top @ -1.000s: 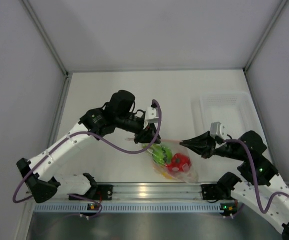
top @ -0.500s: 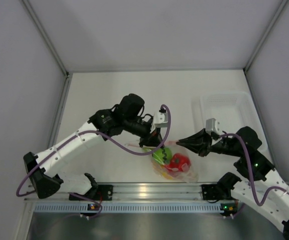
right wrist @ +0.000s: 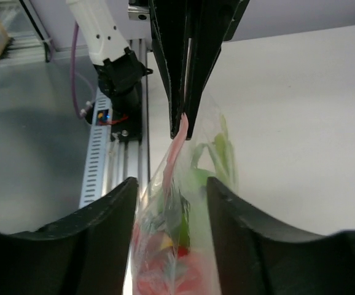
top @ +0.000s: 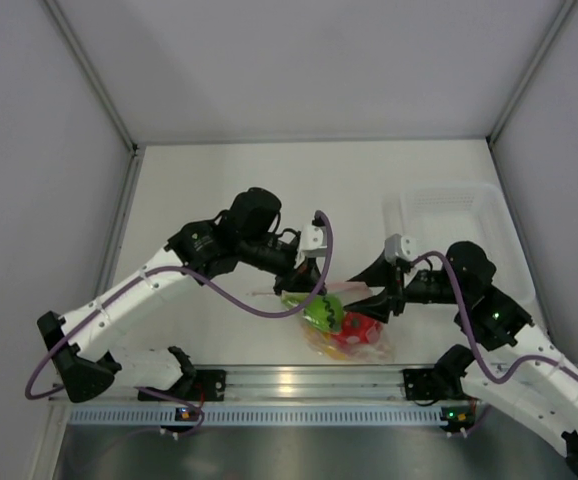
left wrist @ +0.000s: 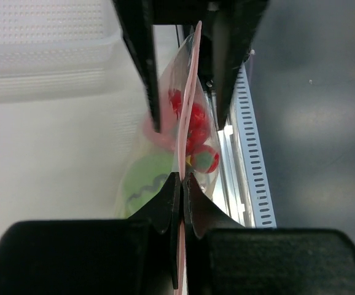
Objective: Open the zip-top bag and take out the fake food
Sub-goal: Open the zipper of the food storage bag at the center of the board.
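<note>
The zip-top bag (top: 344, 325) hangs by its pink zip strip (top: 314, 292) near the table's front middle. My left gripper (top: 304, 283) is shut on the strip's left end; in the left wrist view (left wrist: 182, 178) the strip runs between its closed tips. The fake food is inside the bag: a green piece (top: 323, 312) and red pieces (top: 355, 331), which also show in the left wrist view (left wrist: 196, 120). My right gripper (top: 361, 292) is open, and in the right wrist view (right wrist: 171, 184) its fingers (right wrist: 91, 233) stand on either side of the bag (right wrist: 183, 239) without pinching it.
A rigid translucent white tray (top: 449, 215) stands at the back right and also shows in the left wrist view (left wrist: 42, 55). The metal rail (top: 299, 380) with the arm bases runs along the near edge, just in front of the bag.
My right gripper has moved left until its open fingers straddle the bag's right side. My left gripper, now shut on the strip, shifted right and then slightly back left.
</note>
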Action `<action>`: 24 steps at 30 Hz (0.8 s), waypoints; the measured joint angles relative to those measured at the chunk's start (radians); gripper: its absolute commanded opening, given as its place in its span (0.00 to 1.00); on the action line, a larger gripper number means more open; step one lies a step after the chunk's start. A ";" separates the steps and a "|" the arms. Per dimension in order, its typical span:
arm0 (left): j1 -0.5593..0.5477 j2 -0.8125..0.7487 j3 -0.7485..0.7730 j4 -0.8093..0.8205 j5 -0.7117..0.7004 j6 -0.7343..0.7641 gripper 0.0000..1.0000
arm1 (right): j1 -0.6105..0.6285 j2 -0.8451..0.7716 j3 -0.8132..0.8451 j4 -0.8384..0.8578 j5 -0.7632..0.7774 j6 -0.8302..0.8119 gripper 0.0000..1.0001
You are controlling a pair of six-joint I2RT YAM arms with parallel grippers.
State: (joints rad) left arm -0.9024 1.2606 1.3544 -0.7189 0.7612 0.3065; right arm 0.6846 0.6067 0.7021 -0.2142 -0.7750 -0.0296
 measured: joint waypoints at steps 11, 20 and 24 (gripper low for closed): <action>0.101 0.000 0.135 -0.045 -0.052 0.041 0.33 | 0.034 0.290 0.266 -0.054 0.082 -0.104 0.00; 0.142 -0.122 0.067 0.006 -0.192 -0.028 0.98 | 0.047 0.285 0.334 -0.243 0.124 -0.270 0.00; 0.142 -0.240 -0.039 0.011 -0.277 -0.077 0.99 | 0.154 0.299 0.187 -0.182 0.172 -0.250 0.00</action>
State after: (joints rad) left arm -0.7601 1.0210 1.3159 -0.7082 0.4839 0.2291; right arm 0.8383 0.9062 0.8894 -0.3962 -0.6033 -0.2794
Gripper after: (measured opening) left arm 0.984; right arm 0.005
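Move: The left fingers already grip the zipper strip. The stretch the right hand is about to close on lies between its half-open fingers, about 2 cm to its left and level with it, and some 6 cm right of the left hand. Below hang the contents: the green fruit is about 6 cm left of the right hand, 1 cm back and 8 cm down, while the red pepper is 3 cm back, 1 cm to the left and 12 cm down. The right hand slips a couple of centimetres left along the zipper strip and shuts its fingers on it, then both hands carry the strip forward and up by about 5 cm, until the left fingers spring wide open and let go. The left hand then draws off to its left, easing slightly down and back and turning some 25 degrees counter-clockwise in all, while the right keeps its pinch, tips its fingers down and swings back and down about 8 cm, ending lower than it began. ##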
